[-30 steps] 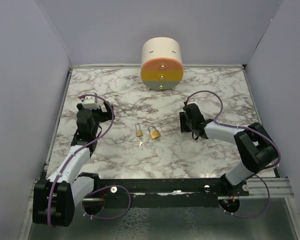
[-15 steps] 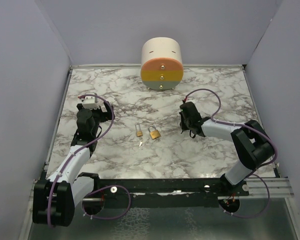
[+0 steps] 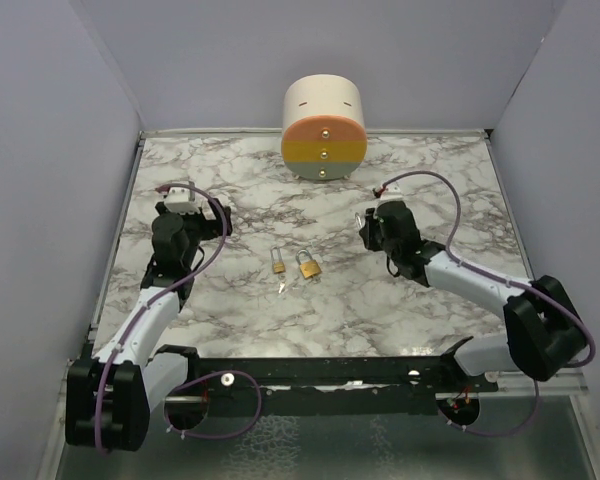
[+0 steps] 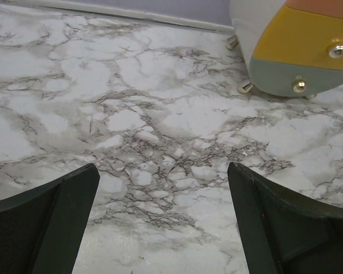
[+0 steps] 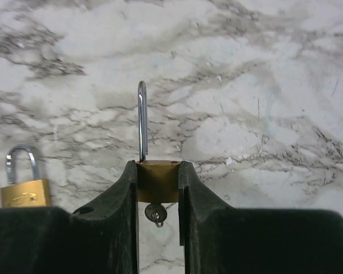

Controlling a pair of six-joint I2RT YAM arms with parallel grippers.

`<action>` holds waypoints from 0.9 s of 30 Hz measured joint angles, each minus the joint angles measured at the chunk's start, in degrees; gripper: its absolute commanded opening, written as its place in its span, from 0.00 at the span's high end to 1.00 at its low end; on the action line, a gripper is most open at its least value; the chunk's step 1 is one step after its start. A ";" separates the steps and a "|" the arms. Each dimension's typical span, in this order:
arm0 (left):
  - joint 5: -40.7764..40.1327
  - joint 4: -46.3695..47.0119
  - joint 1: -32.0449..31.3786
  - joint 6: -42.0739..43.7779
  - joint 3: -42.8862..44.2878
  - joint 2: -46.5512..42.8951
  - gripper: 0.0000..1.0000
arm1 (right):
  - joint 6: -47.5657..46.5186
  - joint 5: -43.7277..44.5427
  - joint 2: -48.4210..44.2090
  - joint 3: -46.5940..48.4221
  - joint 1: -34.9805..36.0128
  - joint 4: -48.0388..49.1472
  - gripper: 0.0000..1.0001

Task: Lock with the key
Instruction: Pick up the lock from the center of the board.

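My right gripper [image 5: 158, 171] is shut on the brass body of a padlock [image 5: 157, 181]. Its steel shackle [image 5: 142, 121] points away from me, seen edge-on. A small key [image 5: 155, 214] sticks out of the padlock's underside, between the fingers [image 5: 117, 200]. In the top view that gripper [image 3: 368, 228] hovers right of centre. Two more padlocks [image 3: 277, 262] [image 3: 309, 266] lie mid-table with a loose key [image 3: 282, 288] just below them. One of them [image 5: 26, 187] shows at the left of the right wrist view. My left gripper [image 4: 163, 222] [image 3: 212, 222] is open over bare marble.
A cream drum [image 3: 324, 128] with orange, yellow and grey-green drawer fronts and brass knobs stands at the back centre, also in the left wrist view [image 4: 297, 51]. Lavender walls enclose the marble table [image 3: 430, 180] on three sides.
The right jaws closed on the padlock body. The right arm swung its elbow out to the right and lifted the gripper higher off the table. The left arm barely moved.
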 measured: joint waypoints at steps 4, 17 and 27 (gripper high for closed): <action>3.43 -0.31 -0.02 -1.22 2.62 0.39 0.01 | -3.10 -4.35 -7.69 -3.80 0.04 7.67 0.99; 15.98 -12.11 -11.82 -0.90 26.82 11.61 0.01 | -8.70 -16.81 -21.07 -22.12 0.24 37.40 0.99; 16.92 -15.82 -21.86 1.49 29.05 12.41 0.02 | -11.82 -19.34 -21.07 -22.16 0.24 48.17 0.99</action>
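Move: The right hand already holds the lock, key dangling, some 7 cm above the board, and takes it towards the open left gripper, about 33 cm to its left, 2 cm farther out and 10 cm higher. On the board, 7 cm below the right hand, the middle lock lies 12 cm left and 3 cm back, and the left lock 18 cm left and 2 cm back. From the left hand, the held lock is about 33 cm right, level with it forward, and 10 cm below. The right hand keeps its pinch on the lock body and carries it up about 14 cm, drifting a little left and back, while the wrist tips up some 40 degrees, turns counter-clockwise and rolls left side up, so the downward-slanting fingers come roughly level. At the same time the left hand, fingers still wide open, sweeps about 20 cm to its right and 10 cm up towards the lock, turning clockwise nearly 40 degrees to face it, and touches nothing. ##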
